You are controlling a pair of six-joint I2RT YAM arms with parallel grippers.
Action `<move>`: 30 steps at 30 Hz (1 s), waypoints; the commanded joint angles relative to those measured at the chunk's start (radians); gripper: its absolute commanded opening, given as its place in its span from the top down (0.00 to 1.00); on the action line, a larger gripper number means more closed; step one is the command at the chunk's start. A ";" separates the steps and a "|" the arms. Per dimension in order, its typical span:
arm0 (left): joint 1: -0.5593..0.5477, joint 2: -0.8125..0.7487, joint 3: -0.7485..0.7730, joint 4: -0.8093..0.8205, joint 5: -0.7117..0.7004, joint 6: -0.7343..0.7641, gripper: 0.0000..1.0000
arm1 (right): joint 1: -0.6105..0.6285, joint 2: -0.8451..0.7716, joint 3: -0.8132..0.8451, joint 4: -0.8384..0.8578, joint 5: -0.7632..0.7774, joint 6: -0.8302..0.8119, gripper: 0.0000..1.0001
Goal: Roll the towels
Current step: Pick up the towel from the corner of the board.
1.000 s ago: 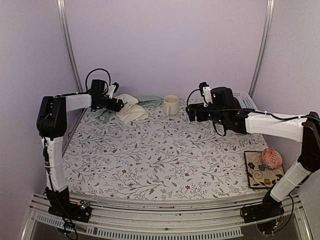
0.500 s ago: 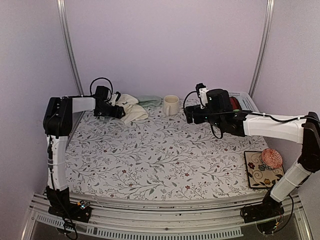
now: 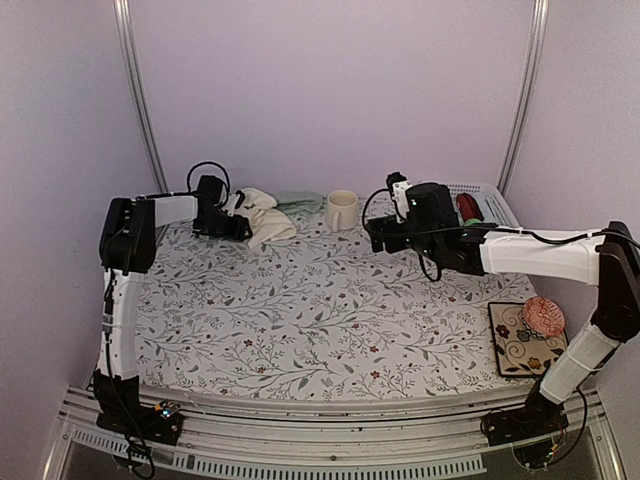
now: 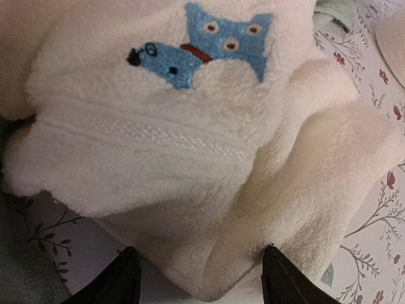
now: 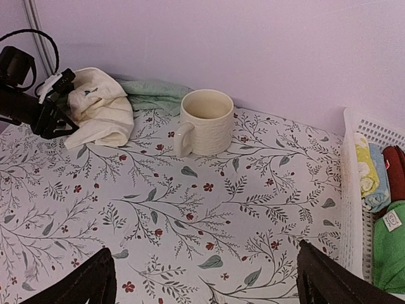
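The cream towel [image 3: 268, 216] lies crumpled at the back left of the table, and fills the left wrist view [image 4: 190, 139] with a blue dog mark on top. Behind it the pale green towel [image 3: 299, 201] lies bunched against the wall [image 5: 152, 95]. My left gripper [image 3: 235, 224] is pushed low against the cream towel's left side. Its jaws [image 4: 199, 278] stand apart around a lower fold; the right fingertip [image 4: 278, 272] touches the cloth, the left one stands clear. My right gripper [image 3: 376, 233] hovers open and empty above the table right of the mug [image 5: 202, 278].
A cream mug [image 3: 341, 210] stands at the back centre beside the green towel. A white basket [image 5: 351, 190] with coloured cloths sits at the back right. A patterned tile [image 3: 520, 345] with a pink object on it lies at the right front.
My left gripper has moved down, in against the cream towel, and its jaws have narrowed around a fold. The right arm has drifted slightly left towards the mug, still open.
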 commanded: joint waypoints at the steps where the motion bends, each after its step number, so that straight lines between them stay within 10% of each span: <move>1: -0.003 0.036 0.057 -0.063 0.023 -0.023 0.39 | 0.010 0.017 0.023 0.007 0.026 -0.008 0.01; 11: -0.006 0.017 0.083 -0.064 0.075 -0.027 1.00 | 0.015 0.025 0.026 0.009 0.049 -0.024 0.01; 22: -0.027 -0.321 -0.086 -0.012 0.233 -0.052 1.00 | 0.056 0.041 0.023 0.057 -0.029 -0.101 0.01; 30: -0.073 -0.632 -0.474 0.081 0.292 -0.144 1.00 | 0.270 0.139 -0.011 0.264 0.090 -0.462 0.01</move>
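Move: The cream towel's near corner already lies between the left hand's open fingers, about 1 cm ahead and 1 cm below. From there the bunched towel's middle is some 6 cm ahead and 5 cm right; the green towel's visible far part about 11 cm ahead and 15 cm right; the mug roughly 27 cm right and 5 cm ahead. From the right hand, the corner is some 20 cm ahead, 35 cm left and 20 cm below. Almost in place at first, the left fingers close fully and pinch the cream towel's near corner; the hand then speeds upward about 19 cm, drawing back some 8 cm and drifting right, its wrist tilting the fingertips outward and up, grip kept. Late on, the open, empty right hand swings about 7 cm left and some 4 cm back, turning counter-clockwise. ##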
